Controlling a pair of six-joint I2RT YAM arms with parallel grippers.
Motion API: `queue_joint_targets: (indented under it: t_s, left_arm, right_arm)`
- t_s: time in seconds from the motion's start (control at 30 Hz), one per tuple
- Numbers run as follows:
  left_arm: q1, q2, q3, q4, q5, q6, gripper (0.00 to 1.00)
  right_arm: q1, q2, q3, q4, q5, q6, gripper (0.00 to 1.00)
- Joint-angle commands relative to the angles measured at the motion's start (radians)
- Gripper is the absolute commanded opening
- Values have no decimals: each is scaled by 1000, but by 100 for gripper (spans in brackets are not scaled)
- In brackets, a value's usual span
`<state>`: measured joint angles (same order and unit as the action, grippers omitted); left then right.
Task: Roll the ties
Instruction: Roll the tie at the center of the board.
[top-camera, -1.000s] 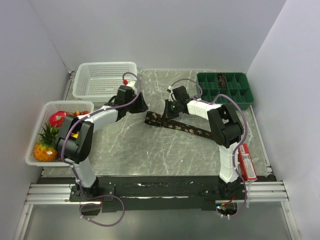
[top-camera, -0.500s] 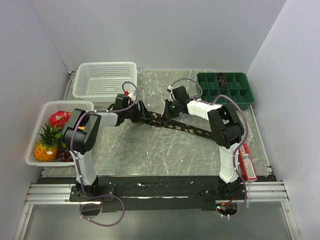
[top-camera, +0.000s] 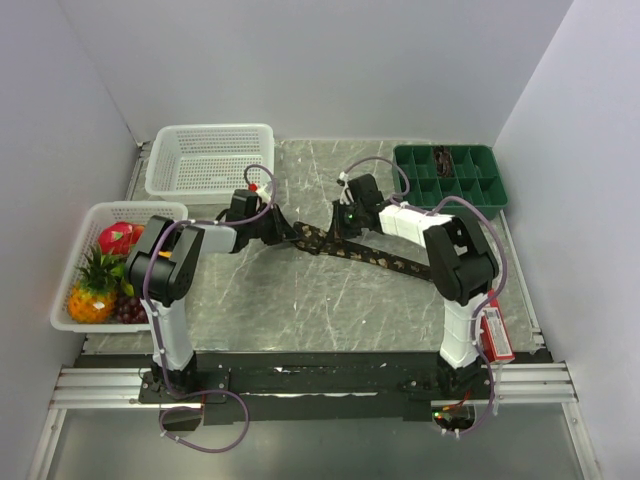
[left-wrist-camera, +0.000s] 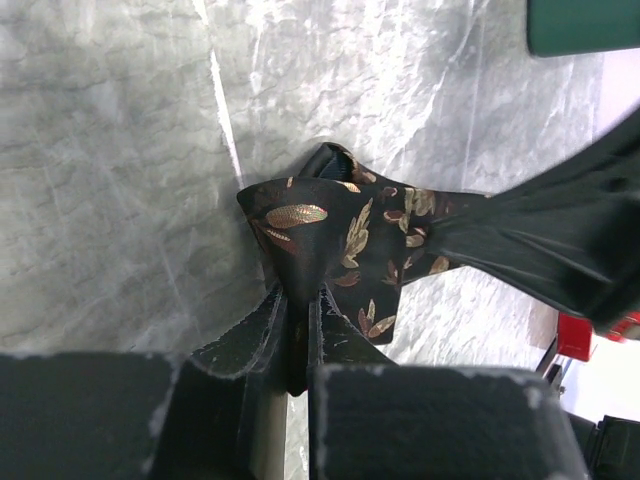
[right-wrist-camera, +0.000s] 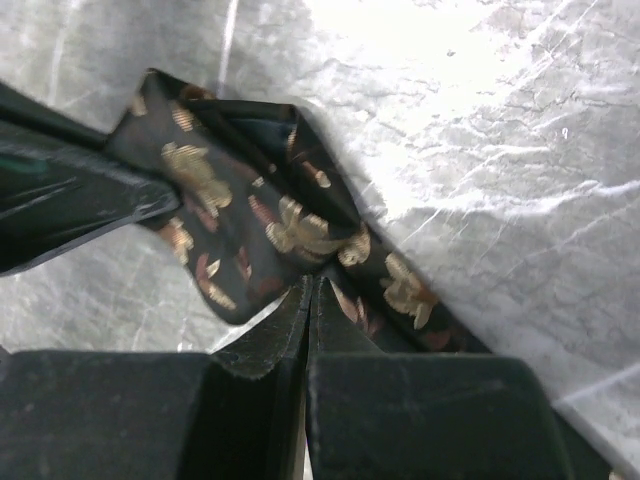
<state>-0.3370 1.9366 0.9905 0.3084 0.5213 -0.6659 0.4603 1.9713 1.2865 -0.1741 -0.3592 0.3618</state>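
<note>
One dark tie with tan leaf marks lies slantwise across the grey marbled table, from the centre toward the near right. My left gripper is shut on its wide left end. In the left wrist view a fold of the tie is pinched between the left gripper fingers. My right gripper is shut, its tips resting on the tie just right of that end. In the right wrist view the right gripper tips meet on the tie, with no fabric seen between them.
An empty white basket stands at the back left. A second white basket with fruit sits at the left edge. A green compartment tray is at the back right. A red object lies beside the right arm.
My left gripper has come down a little to the tie's wide end and closed on it. The right gripper has stayed shut on the tie, shifting only slightly.
</note>
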Motion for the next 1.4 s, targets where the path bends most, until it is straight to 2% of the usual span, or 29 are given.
queue_joint_targets:
  t_s: [0.0, 0.3, 0.4, 0.57, 0.73, 1.0, 1.37]
  left_arm:
    - [4, -44, 68, -80, -53, 69, 5]
    - [3, -133, 189, -342, -207, 201, 4]
    - [1, -148, 208, -379, -230, 216, 4]
    - [-48, -160, 252, -451, -360, 250, 5]
    - [-108, -119, 339, -569, -469, 307, 5]
    - [-194, -68, 441, -672, -635, 342, 6]
    - [-312, 44, 577, -802, -897, 365, 6]
  right_arm:
    - [6, -89, -18, 56, 5, -4, 0]
    - [29, 4, 57, 68, -32, 29, 0]
    - [49, 44, 95, 73, -29, 43, 0]
    - [69, 121, 184, 59, -24, 63, 0]
    - [71, 156, 246, 45, -15, 72, 0]
    - [72, 202, 289, 28, -7, 77, 0]
    - [71, 103, 225, -34, 51, 36, 0]
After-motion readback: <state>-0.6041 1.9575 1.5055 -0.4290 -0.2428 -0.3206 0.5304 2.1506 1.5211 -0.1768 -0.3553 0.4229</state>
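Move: The folded part of the tie sits between the hands: its middle is about 4 cm to the right of the left hand, whose fingers hold its outer edge, and some 3 cm to the left of the right hand, level with both and roughly 2 cm below. The tie's flat tail runs off from the right fingertips, its middle about 11 cm right and 5 cm back of them. The white basket stands some 19 cm left and 20 cm ahead of the left hand. The tie's folded end, still gripped by the left fingers, is raised about 6 cm, first forward and out to the left, then brought back right and lowered slightly over the fold as the wrist rolls some 45 degrees, its left side rising. Meanwhile the right hand, fingers still shut at the crease, lifts slightly, travels left and some forward, then settles to its starting height close to the left fingers. ##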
